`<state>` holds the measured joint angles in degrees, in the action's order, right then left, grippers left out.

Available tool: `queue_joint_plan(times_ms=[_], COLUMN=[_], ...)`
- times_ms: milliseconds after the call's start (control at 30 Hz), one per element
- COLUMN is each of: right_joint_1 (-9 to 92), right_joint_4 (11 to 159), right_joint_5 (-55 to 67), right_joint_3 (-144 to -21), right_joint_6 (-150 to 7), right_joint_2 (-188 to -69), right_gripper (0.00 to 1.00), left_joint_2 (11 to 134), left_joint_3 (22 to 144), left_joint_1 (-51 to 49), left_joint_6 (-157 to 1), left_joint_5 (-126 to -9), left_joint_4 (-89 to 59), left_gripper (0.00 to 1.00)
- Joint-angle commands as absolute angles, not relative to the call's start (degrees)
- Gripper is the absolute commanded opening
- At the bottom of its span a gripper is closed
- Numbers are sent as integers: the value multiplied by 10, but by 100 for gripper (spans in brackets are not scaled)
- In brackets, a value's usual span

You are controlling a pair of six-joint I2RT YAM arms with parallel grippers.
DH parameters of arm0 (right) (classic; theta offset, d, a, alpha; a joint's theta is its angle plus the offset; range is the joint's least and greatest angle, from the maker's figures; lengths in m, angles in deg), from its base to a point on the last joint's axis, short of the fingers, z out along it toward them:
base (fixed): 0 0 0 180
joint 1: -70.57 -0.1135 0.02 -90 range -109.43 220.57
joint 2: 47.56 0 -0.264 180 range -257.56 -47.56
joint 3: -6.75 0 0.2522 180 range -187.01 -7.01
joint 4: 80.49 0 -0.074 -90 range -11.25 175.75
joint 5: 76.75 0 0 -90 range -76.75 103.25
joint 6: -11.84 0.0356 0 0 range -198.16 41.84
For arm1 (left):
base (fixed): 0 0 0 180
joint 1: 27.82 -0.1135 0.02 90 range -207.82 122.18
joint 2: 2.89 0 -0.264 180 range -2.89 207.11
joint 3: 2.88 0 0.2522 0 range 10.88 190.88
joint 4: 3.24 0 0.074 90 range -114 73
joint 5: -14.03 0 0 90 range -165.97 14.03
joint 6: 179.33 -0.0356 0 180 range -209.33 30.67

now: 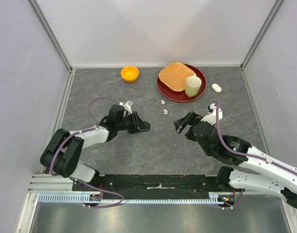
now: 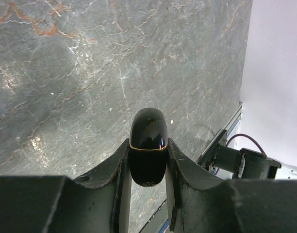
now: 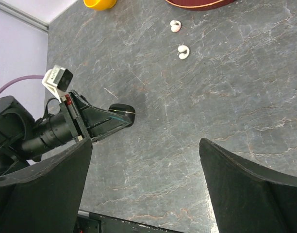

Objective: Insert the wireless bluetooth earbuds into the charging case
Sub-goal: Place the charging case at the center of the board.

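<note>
My left gripper is shut on a glossy black oval charging case with a thin gold seam, held closed between its fingers just above the table. The case also shows in the right wrist view. Two tiny white earbuds lie on the table between the grippers and the red plate; they also show in the right wrist view. My right gripper is open and empty, right of the case. The black earbuds are not in view.
A red plate with a toast slice and a pale cup stands at the back. An orange bowl sits to its left. A white oval case lies to its right.
</note>
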<state>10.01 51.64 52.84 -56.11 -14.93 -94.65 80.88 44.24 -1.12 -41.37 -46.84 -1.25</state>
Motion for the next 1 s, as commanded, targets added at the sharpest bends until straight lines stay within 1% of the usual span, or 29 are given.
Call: queue_joint_plan(times_ms=[0, 167, 500, 600, 767, 867, 967], right_joint_1=[103, 105, 108, 111, 117, 119, 120], right_joint_4=[509, 508, 508, 508, 508, 508, 508], right_joint_5=[549, 552, 548, 546, 545, 545, 540], right_joint_3=[-561, -559, -561, -566, -571, -570, -568], right_joint_6=[-156, -162, -173, -183, -190, -192, -192], right_joint_2=[-931, -924, -935, -937, -931, -931, -930], right_gripper=[98, 98, 98, 98, 98, 98, 98], left_joint_2=[839, 884, 923, 933, 945, 946, 944], left_joint_3=[477, 481, 489, 488, 484, 479, 474], left_joint_1=[-14, -15, -14, -14, -14, -14, -14], left_joint_6=[-379, -363, -332, -330, -332, -333, -336], left_joint_5=[-463, -466, -491, -490, -486, -490, -493], left_joint_4=[-2, 2, 25, 25, 25, 23, 23], left_gripper=[6, 8, 16, 23, 25, 29, 37])
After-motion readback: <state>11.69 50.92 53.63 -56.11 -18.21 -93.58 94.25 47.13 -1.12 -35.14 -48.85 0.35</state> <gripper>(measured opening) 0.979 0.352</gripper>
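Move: My left hand already holds the closed charging case. The spot it goes to, at the centre of the board, is almost straight below, about 7 cm down and 1 cm ahead. At board height, the nearer white earbud sits some 10 cm ahead and 9 cm to the right of this hand, the other roughly 14 cm ahead and 8 cm right. From my right hand that spot lies about 7 cm ahead, 15 cm left and 22 cm down. I lower the charging case with my left hand towards the bare centre of the board, nearly straight down by some 5 to 6 cm and easing off near the end. As it sinks, my wrist tips its forward side down about 10 degrees. My fingers keep their pinch on the case throughout, without opening. ##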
